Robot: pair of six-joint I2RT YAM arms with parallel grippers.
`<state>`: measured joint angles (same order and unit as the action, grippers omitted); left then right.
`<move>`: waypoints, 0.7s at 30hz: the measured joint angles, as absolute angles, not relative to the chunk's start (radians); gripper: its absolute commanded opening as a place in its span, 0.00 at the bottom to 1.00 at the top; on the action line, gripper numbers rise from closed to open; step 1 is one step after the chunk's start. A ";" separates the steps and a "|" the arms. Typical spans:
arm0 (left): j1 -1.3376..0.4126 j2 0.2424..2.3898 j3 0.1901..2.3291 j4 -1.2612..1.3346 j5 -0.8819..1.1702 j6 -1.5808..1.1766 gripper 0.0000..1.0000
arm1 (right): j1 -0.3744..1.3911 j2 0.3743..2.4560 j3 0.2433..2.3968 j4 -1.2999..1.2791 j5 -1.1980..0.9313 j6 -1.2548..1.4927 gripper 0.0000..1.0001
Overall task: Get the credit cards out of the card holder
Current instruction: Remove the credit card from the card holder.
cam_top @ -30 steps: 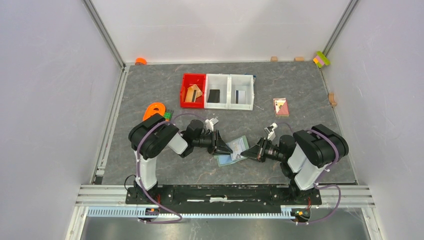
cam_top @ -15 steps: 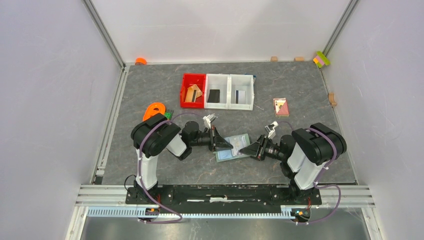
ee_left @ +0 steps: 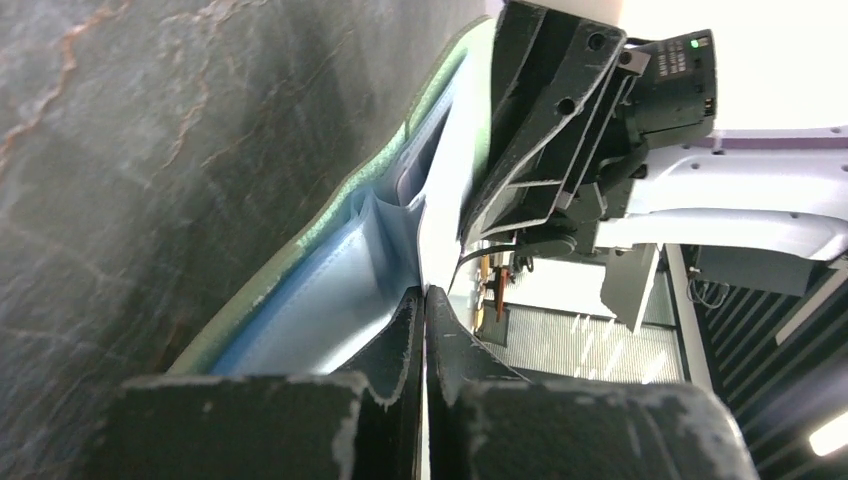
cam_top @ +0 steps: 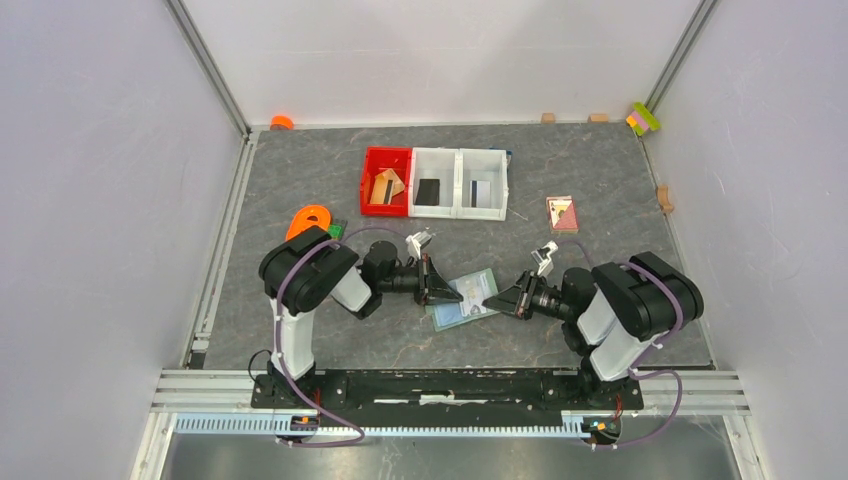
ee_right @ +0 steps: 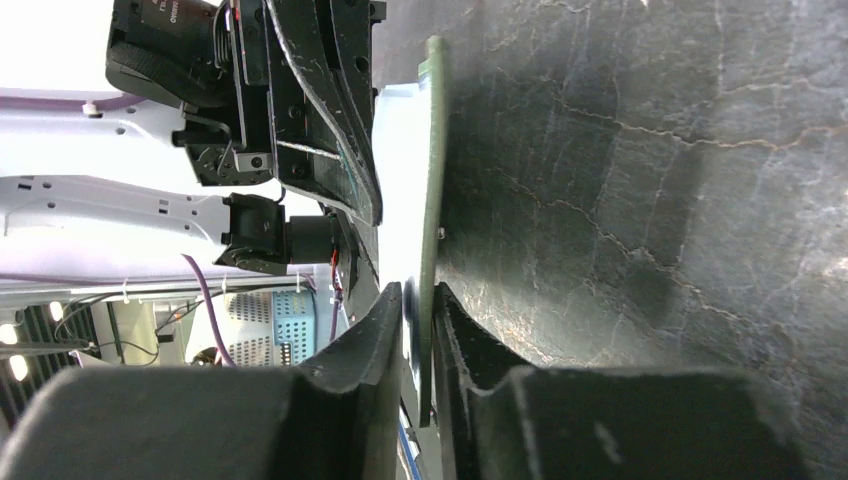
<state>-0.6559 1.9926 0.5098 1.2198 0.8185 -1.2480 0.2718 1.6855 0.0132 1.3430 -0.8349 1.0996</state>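
The sage-green card holder [cam_top: 468,300] is held open just above the table between my two arms. My left gripper [cam_top: 457,294] reaches in from the left. In the left wrist view its jaws are shut on a thin pale credit card [ee_left: 441,215] seen edge-on, beside the holder's blue pocket [ee_left: 330,290] and green rim [ee_left: 335,205]. My right gripper [cam_top: 499,297] comes in from the right. In the right wrist view its fingertips [ee_right: 418,302] are closing on both sides of the holder's green edge [ee_right: 433,170]. In the top view a white card shows inside the holder.
At the back stand a red bin [cam_top: 372,196] holding a tan card and two white bins [cam_top: 458,183] with a dark and a grey card. A pink square item [cam_top: 562,213] lies back right, and an orange ring [cam_top: 311,218] sits by the left arm.
My left jaws have closed on the card's edge. My right jaws let go and are now closing again on the holder's edge. The holder has shifted slightly.
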 measured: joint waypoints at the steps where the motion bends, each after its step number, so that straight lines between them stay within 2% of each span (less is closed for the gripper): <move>1: -0.656 1.986 0.510 1.188 0.819 -1.236 0.02 | 0.272 1.681 0.015 1.325 -0.835 1.087 0.14; 5: -0.656 1.928 0.519 1.021 0.813 -1.159 0.02 | 0.272 1.656 0.027 1.240 -0.835 1.038 0.00; 12: -0.656 1.822 0.552 0.768 0.791 -1.020 0.02 | 0.272 1.601 0.062 1.067 -0.827 0.935 0.00; 21: -0.649 1.808 0.563 0.625 0.772 -0.937 0.02 | 0.271 1.509 0.105 0.825 -0.792 0.791 0.00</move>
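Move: The left gripper already pinches the free edge of the card holder's white sleeve, with the holder's middle roughly 1 cm back, level sideways, and 3 cm below. From the right gripper, that middle lies about 4 cm left, neither ahead nor back, and 3 cm below; the holder's green edge is between its part-open fingers. The white tray stands some 22 cm ahead of the left gripper and 1 cm left. The red card pack is about 18 cm ahead of the right gripper and 16 cm right. Close the right gripper fully on the holder's green edge while lowering it about 3 cm, tipping its fingertips down and easing slightly right. Keep the left fingers shut on the white sleeve and bring them down and to the left, some 2 cm each way, fingertips tilting down about 15 degrees, so the hands draw apart across the holder. ##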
